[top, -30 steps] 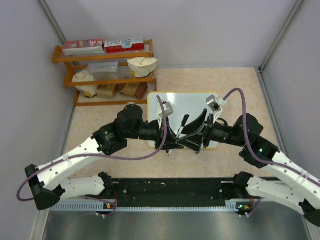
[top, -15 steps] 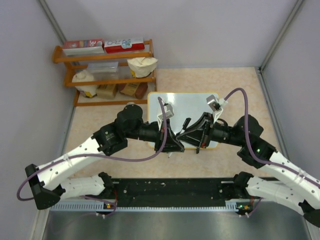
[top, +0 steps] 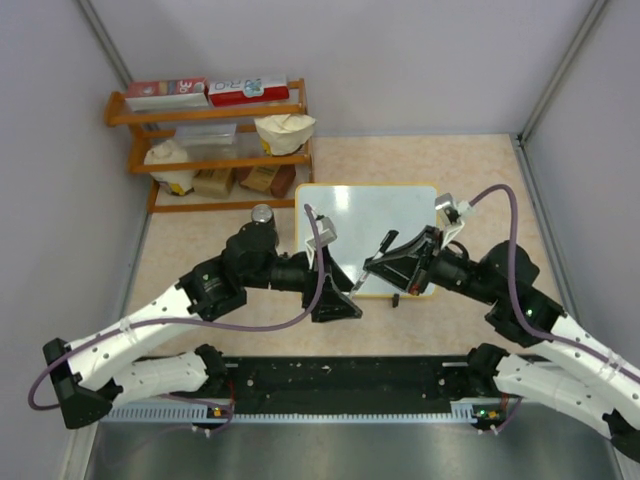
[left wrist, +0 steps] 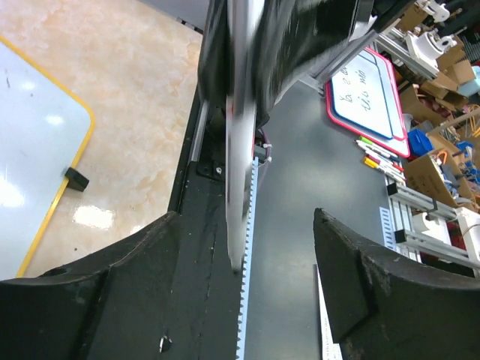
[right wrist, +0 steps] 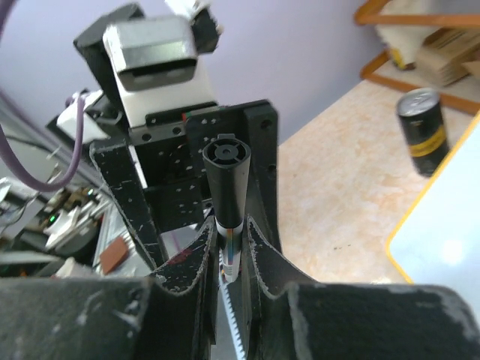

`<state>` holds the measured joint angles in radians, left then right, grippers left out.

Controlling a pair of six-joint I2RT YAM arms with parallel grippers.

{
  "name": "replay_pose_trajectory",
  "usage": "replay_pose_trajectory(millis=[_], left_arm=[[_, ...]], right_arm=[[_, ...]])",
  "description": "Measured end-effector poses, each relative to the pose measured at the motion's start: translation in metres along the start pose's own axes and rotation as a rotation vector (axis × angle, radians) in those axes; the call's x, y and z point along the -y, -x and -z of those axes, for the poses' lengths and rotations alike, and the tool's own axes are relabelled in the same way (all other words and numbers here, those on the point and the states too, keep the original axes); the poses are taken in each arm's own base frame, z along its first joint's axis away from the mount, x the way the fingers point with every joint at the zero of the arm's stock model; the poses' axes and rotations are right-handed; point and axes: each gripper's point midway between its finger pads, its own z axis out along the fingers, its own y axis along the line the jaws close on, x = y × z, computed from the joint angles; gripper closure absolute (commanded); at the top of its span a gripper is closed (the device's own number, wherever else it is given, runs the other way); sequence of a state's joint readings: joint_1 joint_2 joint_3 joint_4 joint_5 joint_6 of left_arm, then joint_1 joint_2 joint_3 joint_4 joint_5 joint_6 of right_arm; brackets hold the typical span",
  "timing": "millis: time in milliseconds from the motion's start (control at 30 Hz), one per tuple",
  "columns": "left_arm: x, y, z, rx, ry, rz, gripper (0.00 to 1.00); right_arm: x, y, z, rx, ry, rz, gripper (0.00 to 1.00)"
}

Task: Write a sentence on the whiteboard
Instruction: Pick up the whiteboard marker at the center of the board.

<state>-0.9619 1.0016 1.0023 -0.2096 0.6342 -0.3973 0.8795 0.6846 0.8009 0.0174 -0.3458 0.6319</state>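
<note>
The whiteboard (top: 365, 225), white with a yellow-orange frame, lies flat on the table beyond both arms. Its visible surface is plain white and the sentence is not in view. My right gripper (top: 378, 264) hovers over the board's near edge, shut on a marker (top: 383, 243). In the right wrist view its fingers (right wrist: 259, 251) pinch the marker's white barrel, and the black end (right wrist: 227, 172) sticks out ahead of them. My left gripper (top: 340, 303) hangs open just to the left, over the board's near-left corner. The marker's white end is still between its fingers (left wrist: 375, 292). A board corner (left wrist: 37, 165) and a black clip foot (left wrist: 75, 178) show there.
A wooden shelf (top: 210, 140) with boxes and bags stands at the back left. A black can (top: 262, 213) stands just left of the board, close to the left arm. The two grippers face each other closely. A black rail (top: 340, 375) runs along the near edge.
The marker passed from my left gripper to my right. The left opened and drew back to the left. The right shut on the marker and moved right with it.
</note>
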Motion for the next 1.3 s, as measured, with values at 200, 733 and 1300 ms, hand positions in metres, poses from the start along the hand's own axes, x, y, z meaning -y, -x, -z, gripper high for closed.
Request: replay_pose_trajectory(millis=[200,733,1300], left_arm=[[-0.004,-0.009,0.007,0.028,0.025,0.0,0.29],[-0.037,-0.003,-0.025,0.045,0.08,0.019,1.0],[-0.021,0.002,-0.003,0.048,0.077,-0.06,1.0]], right_arm=[[0.01,0.014,0.022,0.129,-0.081,0.015,1.0],[0.03,0.008,0.026,0.155,-0.163,-0.006,1.0],[0.029,-0.024,0.034,-0.028,-0.156,0.028,0.05]])
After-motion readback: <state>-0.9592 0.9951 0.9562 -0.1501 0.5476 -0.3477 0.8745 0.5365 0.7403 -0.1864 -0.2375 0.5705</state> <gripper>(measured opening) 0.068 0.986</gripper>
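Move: At the left hand's open fingers, the marker's lower end is near the gap; its middle, pinched in the right fingers, lies about 3 cm ahead, 3 cm to the right and 4 cm higher. From the left hand the whiteboard's centre is some 17 cm ahead, 4 cm right and 27 cm below; the can stands roughly 19 cm ahead, 17 cm left and 23 cm below. From the right hand, the left gripper is about 3 cm back, 3 cm left and 4 cm below. Handing the marker over: the right hand, still gripping it, carries it about 3.5 cm right and 2 cm forward, turning some 13 degrees clockwise. The left eases off, then reaches about 3 cm forward, right and down and pinches the marker near its writing tip. The right then opens wide, dropping clear and drawing back, while the left returns left and up 2 cm. ##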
